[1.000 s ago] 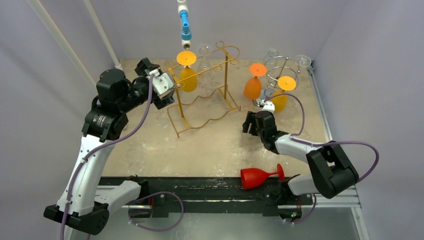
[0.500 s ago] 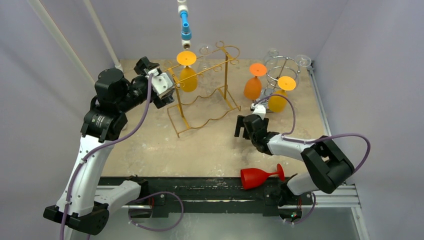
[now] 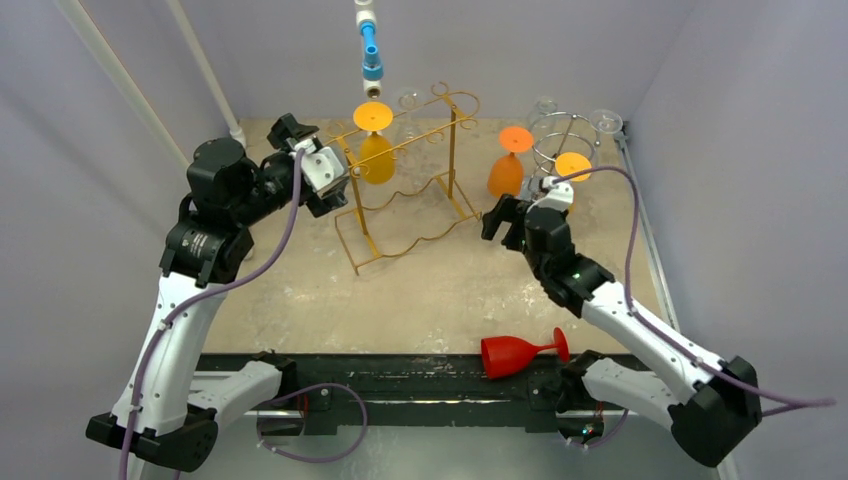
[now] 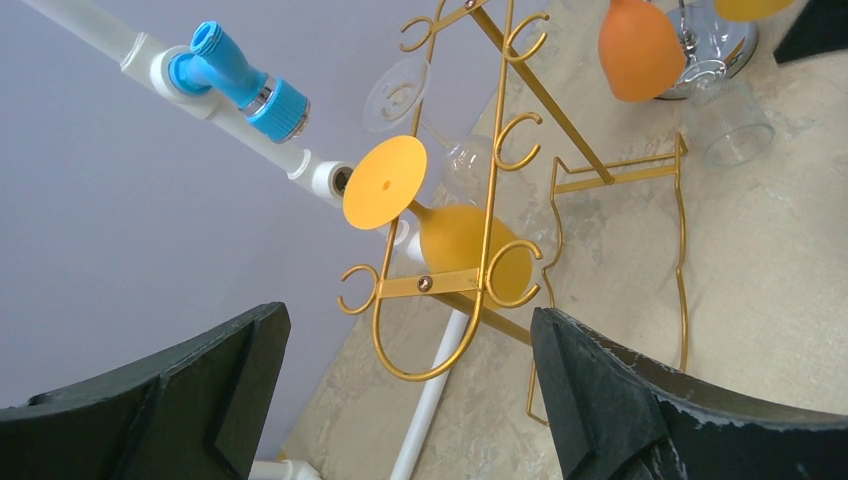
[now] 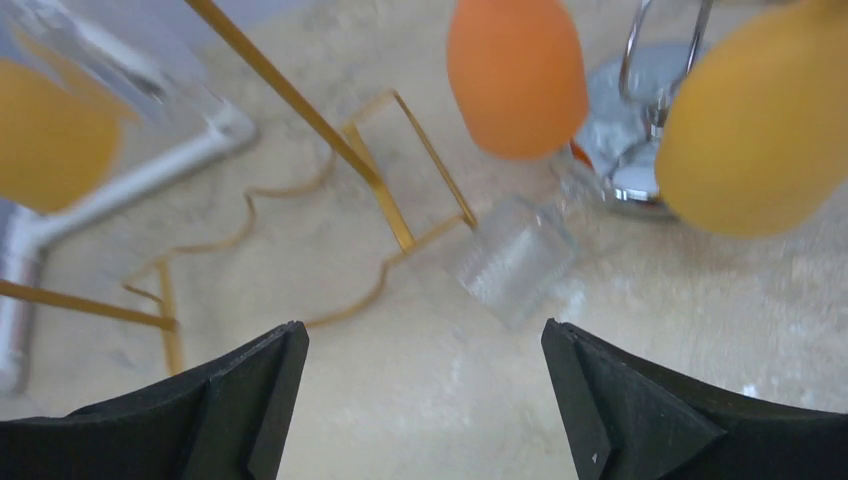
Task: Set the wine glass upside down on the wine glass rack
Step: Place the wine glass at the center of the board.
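A red wine glass [image 3: 520,352] lies on its side at the table's front edge, by the right arm's base. The gold wire rack [image 3: 410,180] stands at the back middle with a yellow glass [image 3: 375,152] hanging upside down; both show in the left wrist view, the rack [image 4: 490,200] and the glass [image 4: 470,245]. My left gripper [image 3: 338,175] is open and empty just left of the gold rack [image 4: 410,320]. My right gripper [image 3: 503,217] is open and empty, raised between the two racks [image 5: 422,330], far from the red glass.
A silver rack [image 3: 565,140] at the back right holds an orange glass [image 3: 507,172] and a yellow glass [image 3: 572,168]. A clear glass [image 5: 515,258] lies on the table by the silver rack's base [image 5: 625,135]. A blue tap [image 3: 371,52] hangs above the gold rack.
My right arm has lifted and swung back toward the silver rack, its elbow moving to the front right. The gripper stays open. The left arm and the red glass have not moved.
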Available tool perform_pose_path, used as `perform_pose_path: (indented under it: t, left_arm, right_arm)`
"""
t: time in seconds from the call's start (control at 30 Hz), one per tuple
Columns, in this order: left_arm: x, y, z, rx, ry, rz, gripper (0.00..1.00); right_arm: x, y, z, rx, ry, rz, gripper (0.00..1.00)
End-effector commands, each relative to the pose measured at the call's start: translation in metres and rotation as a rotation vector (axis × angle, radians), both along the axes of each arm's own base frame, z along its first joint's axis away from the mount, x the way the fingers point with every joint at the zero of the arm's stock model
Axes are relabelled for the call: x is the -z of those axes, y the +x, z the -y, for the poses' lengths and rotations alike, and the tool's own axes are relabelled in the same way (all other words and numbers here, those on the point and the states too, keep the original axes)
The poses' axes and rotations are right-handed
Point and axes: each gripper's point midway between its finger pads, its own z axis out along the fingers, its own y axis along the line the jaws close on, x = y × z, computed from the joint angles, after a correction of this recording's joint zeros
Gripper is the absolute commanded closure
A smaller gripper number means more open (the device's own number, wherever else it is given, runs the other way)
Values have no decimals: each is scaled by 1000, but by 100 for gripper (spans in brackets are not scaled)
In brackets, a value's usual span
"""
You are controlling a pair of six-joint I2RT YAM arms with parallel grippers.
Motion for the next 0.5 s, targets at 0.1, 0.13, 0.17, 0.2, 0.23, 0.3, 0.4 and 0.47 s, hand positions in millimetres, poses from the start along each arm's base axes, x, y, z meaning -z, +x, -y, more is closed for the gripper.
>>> perform_pose_path:
  t: [0.1,0.13,0.17,0.2,0.23,0.3,0.4,0.47]
  left_arm:
    - [-23,-9,0,5,-47,45,0]
    - [-23,-9,1,5,-53,40,0]
    - [-24,-10,1,8,-59,37,0]
    - [-25,-10,2,10,-67,32,0]
    - [-26,-10,3,12,-75,27,0]
    - [-27,-11,4,13,-87,16,1]
    - [-26,-12,4,14,-88,1,3]
    - [-24,-14,4,17,-83,-4,4]
  right_arm:
    - [-121,1,35,64,25,112,1]
    - [-131,2,44,88,13,112,4]
    - [-136,5,54,115,-4,107,9]
    - [-142,7,64,147,-17,110,13]
    - [-146,10,74,176,-29,111,18]
    - [-147,14,91,225,-45,100,23]
    - [-139,16,110,279,-64,85,23]
    - [-136,17,122,310,-73,89,22]
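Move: The clear wine glass that the right hand has already let go of is on the board, roughly 8 cm ahead of that hand, 2 cm to its right and 13 cm below. Near the hand's own height hang the orange glass, about 16 cm ahead and 4 cm right, and the yellow glass, some 10 cm ahead and 13 cm right; the round rack stands about 20 cm ahead and 12 cm right. From the left hand the clear glass lies about 43 cm right, 10 cm ahead and 38 cm below. The empty right hand keeps rising steeply away from the clear wine glass, about 16 cm, its fingers tipping up some 10 degrees, and bends into a swing of about 10 cm to the right that brings it in front of and above the yellow glass on the round rack. As it swings it edges a little forward, turns some 15 degrees clockwise and draws its wide-open fingers in by about a fifth on nothing, the climb ending in a slight dip. ##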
